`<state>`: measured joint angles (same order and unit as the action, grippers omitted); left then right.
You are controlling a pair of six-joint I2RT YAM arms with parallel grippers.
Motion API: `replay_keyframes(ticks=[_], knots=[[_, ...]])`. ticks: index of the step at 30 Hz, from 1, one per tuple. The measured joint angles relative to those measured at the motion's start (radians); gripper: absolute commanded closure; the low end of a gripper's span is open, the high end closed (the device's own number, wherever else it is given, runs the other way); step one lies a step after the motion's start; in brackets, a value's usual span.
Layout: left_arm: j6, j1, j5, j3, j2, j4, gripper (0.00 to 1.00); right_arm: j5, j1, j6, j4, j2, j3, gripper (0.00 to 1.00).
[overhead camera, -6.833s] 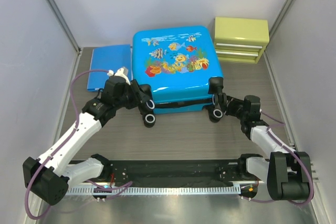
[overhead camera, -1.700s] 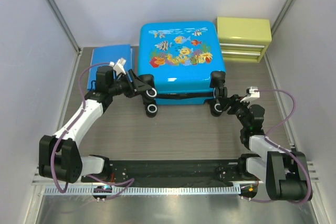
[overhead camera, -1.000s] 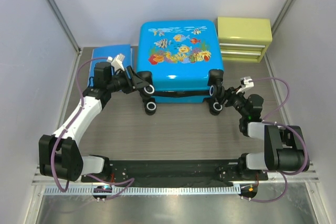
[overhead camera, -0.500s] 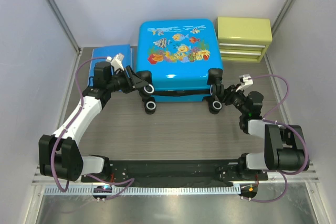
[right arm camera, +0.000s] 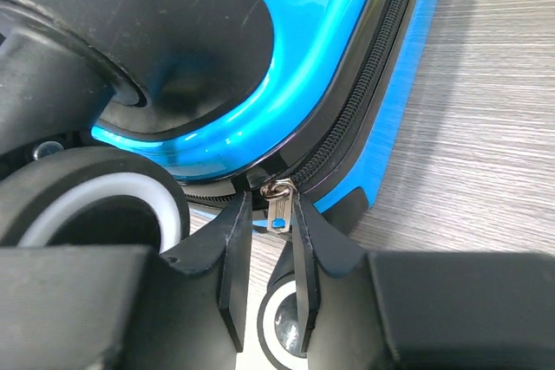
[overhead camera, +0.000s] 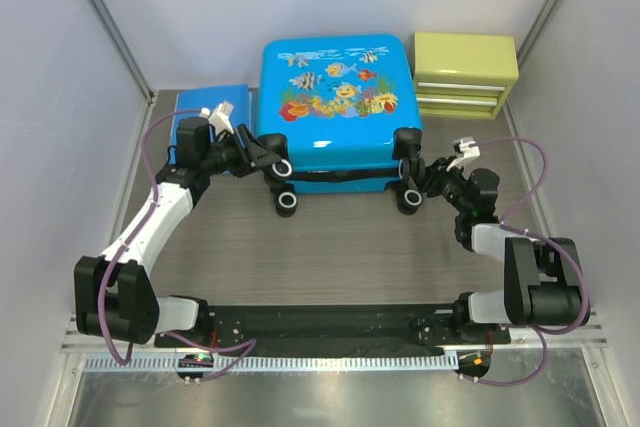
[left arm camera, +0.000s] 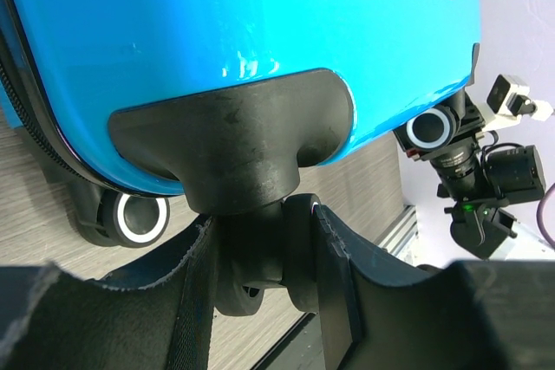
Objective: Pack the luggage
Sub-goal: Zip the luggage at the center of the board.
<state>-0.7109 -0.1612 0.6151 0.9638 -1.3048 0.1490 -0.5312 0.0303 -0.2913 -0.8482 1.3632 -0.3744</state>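
The luggage (overhead camera: 335, 112), a bright-blue hard-shell case with fish prints, lies lid-up at the middle back of the table, its wheeled end facing me. My left gripper (overhead camera: 268, 160) is at its near-left corner. In the left wrist view the left gripper (left arm camera: 263, 218) is shut on a black caster wheel (left arm camera: 260, 257), a finger pressed to each side. My right gripper (overhead camera: 412, 175) is at the near-right corner. In the right wrist view the right gripper (right arm camera: 270, 205) stands narrowly open around the silver zip pull (right arm camera: 278, 210), which touches one finger, with a gap to the other.
A yellow-green drawer box (overhead camera: 463, 75) stands just right of the luggage at the back. A flat blue folder (overhead camera: 205, 117) lies to its left, partly under my left arm. Grey walls close in both sides. A black rail (overhead camera: 330, 322) runs along the near edge.
The right gripper's jaws have narrowed around the zip pull and it has edged up toward the corner. The luggage has shifted slightly back. The left gripper keeps its hold on the wheel.
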Motion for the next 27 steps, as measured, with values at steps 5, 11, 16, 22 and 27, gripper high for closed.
replay_keyframes(ticks=[5, 11, 16, 22, 27], knots=[[-0.014, 0.007, 0.007, 0.0, -0.003, -0.005, 1.0, 0.109, -0.064, 0.055, 0.098, -0.062, -0.012, 0.99], [-0.018, 0.009, 0.014, 0.0, -0.004, -0.01, 1.0, 0.19, -0.101, 0.068, 0.174, -0.143, 0.011, 0.99], [-0.022, 0.009, 0.015, 0.0, -0.004, -0.01, 1.0, 0.256, -0.132, 0.035, 0.151, -0.145, 0.028, 0.98], [-0.025, 0.009, 0.018, 0.0, -0.007, -0.017, 1.0, 0.301, -0.155, -0.031, 0.041, -0.093, 0.056, 0.98], [-0.034, 0.016, 0.014, -0.001, -0.011, -0.034, 1.0, 0.354, -0.193, -0.059, -0.065, -0.053, 0.085, 0.98]])
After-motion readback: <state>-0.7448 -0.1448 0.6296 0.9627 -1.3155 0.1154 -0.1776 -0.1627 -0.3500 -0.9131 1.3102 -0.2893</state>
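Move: Right between the right hand's parted fingertips, only about 2 cm ahead and 1 cm to the left of the hand point, sits the zip pull at the luggage's near right corner, at the hand's height. The upper right wheel stands about 4 cm left, 1 cm back and 6 cm above; the lower right wheel is some 7 cm below and 2 cm left, level fore and aft. From the left hand the zip pull lies roughly 30 cm right, 3 cm back and 9 cm lower. Shutting on the zip pull's tab, the right fingers close fully and pinch it while the hand backs off about 1 cm. With the tab held, the right hand goes left, about 1 cm more, and sinks a little, the wrist turning some 10 degrees clockwise. The left hand stays practically in place, keeping its grip on the upper left wheel. ##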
